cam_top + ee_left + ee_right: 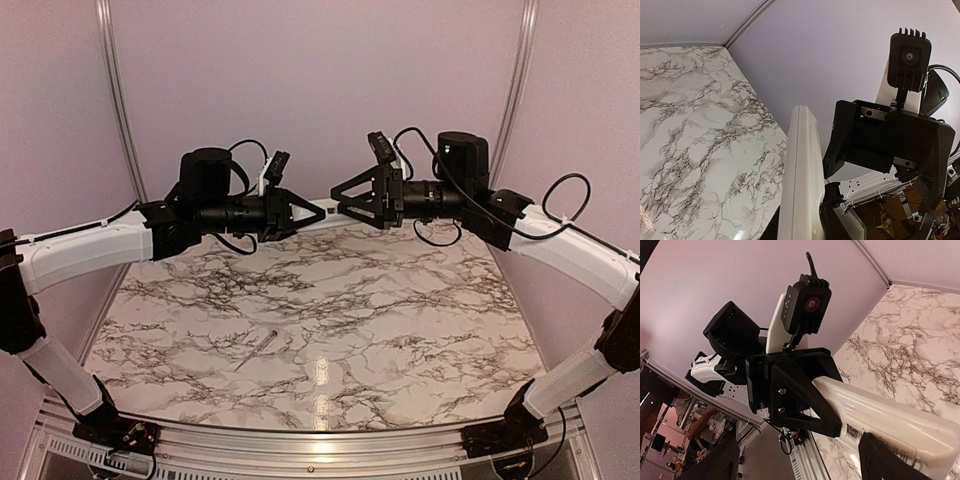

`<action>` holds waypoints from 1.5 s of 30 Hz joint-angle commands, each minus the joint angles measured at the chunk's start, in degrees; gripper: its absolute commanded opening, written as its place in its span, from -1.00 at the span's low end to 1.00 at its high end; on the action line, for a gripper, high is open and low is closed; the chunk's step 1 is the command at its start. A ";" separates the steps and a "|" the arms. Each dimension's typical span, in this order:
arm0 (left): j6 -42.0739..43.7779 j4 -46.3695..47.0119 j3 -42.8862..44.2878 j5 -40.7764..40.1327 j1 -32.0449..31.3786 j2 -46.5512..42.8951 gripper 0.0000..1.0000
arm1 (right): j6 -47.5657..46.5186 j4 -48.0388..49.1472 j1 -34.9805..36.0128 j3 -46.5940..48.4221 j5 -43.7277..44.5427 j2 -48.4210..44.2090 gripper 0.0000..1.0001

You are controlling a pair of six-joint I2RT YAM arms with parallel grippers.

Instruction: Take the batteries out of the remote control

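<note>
Both arms are raised and face each other above the table's far half. The white remote control [332, 214] hangs level between them. My left gripper [306, 212] is shut on one end of it; in the left wrist view the remote control [802, 170] rises edge-on out of the jaws. My right gripper [347, 199] is open around the other end. In the right wrist view the remote control [880, 412] lies against one dark finger [890, 460], while the other finger [715, 462] stands well clear. The batteries are hidden.
A thin pale grey stick [258, 349] lies on the marble table [400, 330], left of centre. Plain lilac walls with metal corner posts [118, 90] close the back and sides. The arm bases sit at the near corners.
</note>
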 commanded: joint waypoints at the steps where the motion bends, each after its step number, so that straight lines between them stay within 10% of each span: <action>1: -0.15 -0.86 1.40 -2.14 -1.17 -1.03 -1.00 | -2.68 -7.75 -0.11 2.48 5.16 -1.99 0.62; 10: -3.97 -4.30 0.78 -6.53 -1.73 -2.05 -1.00 | -6.12 -16.94 0.16 4.21 19.20 -2.25 0.59; 45: -4.55 -13.58 7.14 -8.95 -1.74 1.53 -1.00 | -3.61 -14.58 0.94 6.72 18.08 2.07 0.59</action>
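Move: The left hand grips the remote near one end; its battery compartment lies about 7 cm to that hand's right, 1 cm ahead and 1 cm lower, with the free end some 3 cm farther right. From the open right hand, whose lower finger overlaps the compartment, the compartment's middle is roughly 2 cm ahead, 2 cm below and level sideways; the free end is about 2 cm ahead, 3 cm right and 2 cm below. Forward some 5 cm and down 3 cm goes the right hand, first drifting right and then slightly back left, its fingers swinging forward about 15 degrees and tipping down; the gripper stays open as its lower fingertip shifts to the compartment's free-end side. The left hand keeps its grip, sinks about 2 cm, and rolls the remote some 10 degrees so the compartment side turns upward. Both then hold still. ##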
